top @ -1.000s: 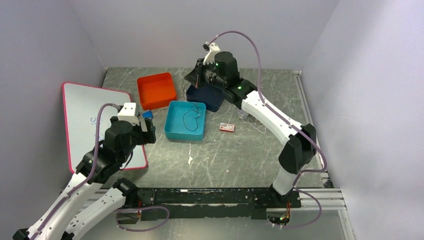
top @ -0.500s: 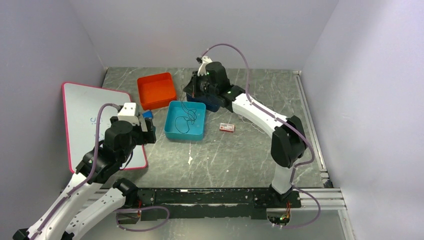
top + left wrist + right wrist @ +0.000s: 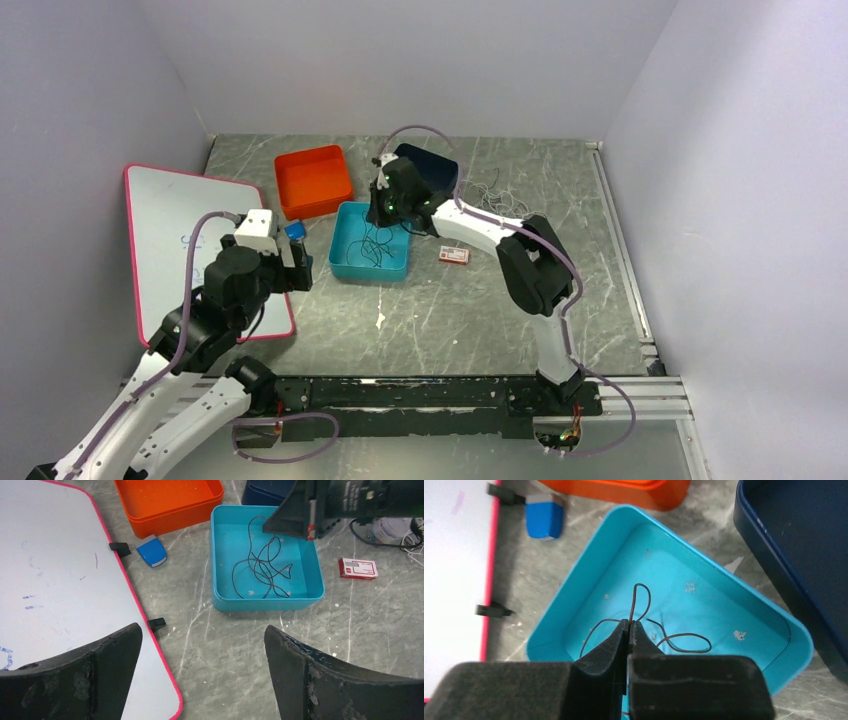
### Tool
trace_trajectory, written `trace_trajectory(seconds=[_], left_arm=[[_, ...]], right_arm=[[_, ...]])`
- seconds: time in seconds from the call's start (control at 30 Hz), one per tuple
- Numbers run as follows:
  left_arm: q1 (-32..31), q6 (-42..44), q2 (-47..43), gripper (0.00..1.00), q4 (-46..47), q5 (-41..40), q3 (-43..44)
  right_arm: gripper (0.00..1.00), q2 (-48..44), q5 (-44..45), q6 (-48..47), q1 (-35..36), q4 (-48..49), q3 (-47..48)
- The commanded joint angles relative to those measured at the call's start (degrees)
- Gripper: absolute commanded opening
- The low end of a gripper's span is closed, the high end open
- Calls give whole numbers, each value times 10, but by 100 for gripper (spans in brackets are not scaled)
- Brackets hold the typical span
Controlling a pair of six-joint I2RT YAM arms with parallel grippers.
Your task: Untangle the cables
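Observation:
A thin dark cable lies in loose loops inside the teal tray. My right gripper hangs low over that tray, shut on one strand of the dark cable, which loops up from between the fingertips. In the top view the right gripper is over the tray's far half. More thin cables, whitish and dark, lie loose on the table right of the navy tray. My left gripper stands open and holds nothing, near the whiteboard's edge, well short of the teal tray.
An orange tray sits behind the teal one. A pink-edged whiteboard lies at the left, with a blue eraser beside it. A small red-and-white box lies right of the teal tray. Walls close in on three sides.
My right arm has swung left and down from over the navy tray to the teal tray, and more of the dark cable now lies in it. The left arm has barely moved.

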Motion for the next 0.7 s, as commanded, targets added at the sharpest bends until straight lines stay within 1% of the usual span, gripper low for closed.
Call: trace_trajectory(seconds=[0.0,0.17,0.37,0.63,0.67], left_arm=[[4,12,-1,96,15,15,-4],[4,14,6,96,16,20,-4],[5,15,4,96,17,19,-5],[5,15,2,97,17,16,-5],[4,15,1,97,17,16,-5]], right_arm=[[3,31,49,-36,17,-31,26],[6,57,70,-56,29,-59,46],[16,34,85,-69,36,-71,59],[35,-20,105,-77,35,-82,59],[41,-36,107,-78,35,-84,57]])
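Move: The right hand, still pinching the dark cable, hangs roughly over the middle of the teal bin, whose centre is about 8 cm below and 2 cm to its left. The navy bin lies some 15 cm ahead and 9 cm right of the hand, the orange bin 15 cm ahead and 15 cm left, the small red box 4 cm back and 17 cm right. From the left hand the teal bin is about 18 cm ahead, 17 cm right and 20 cm below. The right hand lowers the cable some 5 cm further into the teal bin, drifting back about 1 cm, while it tilts about 10 degrees so that its left side drops and the fingers point more steeply down. Its fingers part on the way down and let go of the cable, then keep spreading to about a third open as the hand turns and rises roughly 4 cm, staying over the bin. ##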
